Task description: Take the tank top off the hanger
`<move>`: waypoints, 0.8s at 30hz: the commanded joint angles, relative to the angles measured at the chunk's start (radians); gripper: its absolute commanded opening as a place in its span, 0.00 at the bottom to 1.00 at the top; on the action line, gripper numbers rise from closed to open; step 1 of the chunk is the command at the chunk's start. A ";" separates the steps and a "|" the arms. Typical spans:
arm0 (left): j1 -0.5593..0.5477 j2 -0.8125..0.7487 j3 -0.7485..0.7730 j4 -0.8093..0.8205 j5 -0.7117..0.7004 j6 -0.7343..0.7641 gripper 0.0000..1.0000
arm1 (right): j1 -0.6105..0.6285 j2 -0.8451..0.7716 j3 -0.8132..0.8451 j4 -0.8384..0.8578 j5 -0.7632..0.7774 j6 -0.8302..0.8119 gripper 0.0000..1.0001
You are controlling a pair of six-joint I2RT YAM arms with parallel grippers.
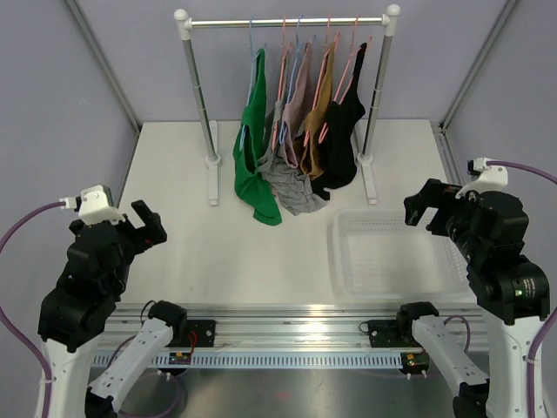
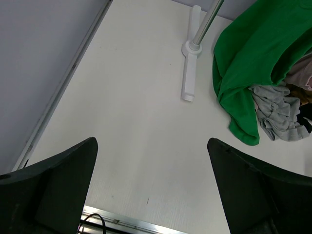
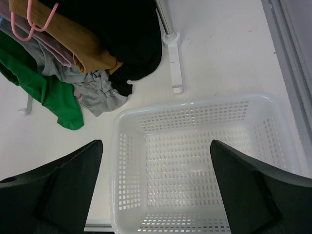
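Several tank tops hang on pink and blue hangers from a rail (image 1: 287, 22) at the back: green (image 1: 252, 148), grey (image 1: 291, 187), mauve (image 1: 300, 104), mustard (image 1: 319, 109) and black (image 1: 344, 144). Their lower ends rest on the table. The green top (image 2: 253, 63) and grey top (image 2: 278, 114) show in the left wrist view; the mustard top (image 3: 73, 34), black top (image 3: 126, 39) and a pink hanger (image 3: 39, 22) show in the right wrist view. My left gripper (image 1: 148, 225) is open and empty at the near left. My right gripper (image 1: 426, 207) is open and empty above the basket.
A white perforated basket (image 1: 344, 261) stands at the near right, empty; it also shows in the right wrist view (image 3: 117, 165). The rack's two white feet (image 1: 213, 178) (image 1: 367, 178) and posts stand on the table. Grey walls enclose the sides.
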 commanded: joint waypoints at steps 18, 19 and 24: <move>-0.004 0.439 0.379 0.194 0.483 -0.010 0.99 | 0.011 -0.080 -0.153 0.238 -0.269 0.183 0.99; -0.004 0.467 0.404 0.204 0.494 -0.011 0.99 | 0.009 -0.085 -0.155 0.241 -0.280 0.190 1.00; -0.007 0.648 0.539 0.334 0.542 0.018 0.99 | 0.009 -0.089 -0.149 0.248 -0.403 0.193 0.99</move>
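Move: The green tank top, hanging at the left end of the rack, has its middle about 26 cm ahead of the left hand, 21 cm to its right and 12 cm lower; the rack's left post stands some 28 cm ahead and 9 cm right. From the right hand the green top is roughly 23 cm ahead and 37 cm left. The black top is about 23 cm ahead and 13 cm left, and the white basket lies almost straight below, some 30 cm down. Towards the hanging green tank top the left hand swings right and forward, about 12 cm each way, while climbing some 9 cm, turning clockwise about 25 degrees to face the clothes. The right hand slides about 6 cm left above the basket at nearly steady height, turning counter-clockwise and rolling its left side up. Both grippers stay wide open and touch nothing. ##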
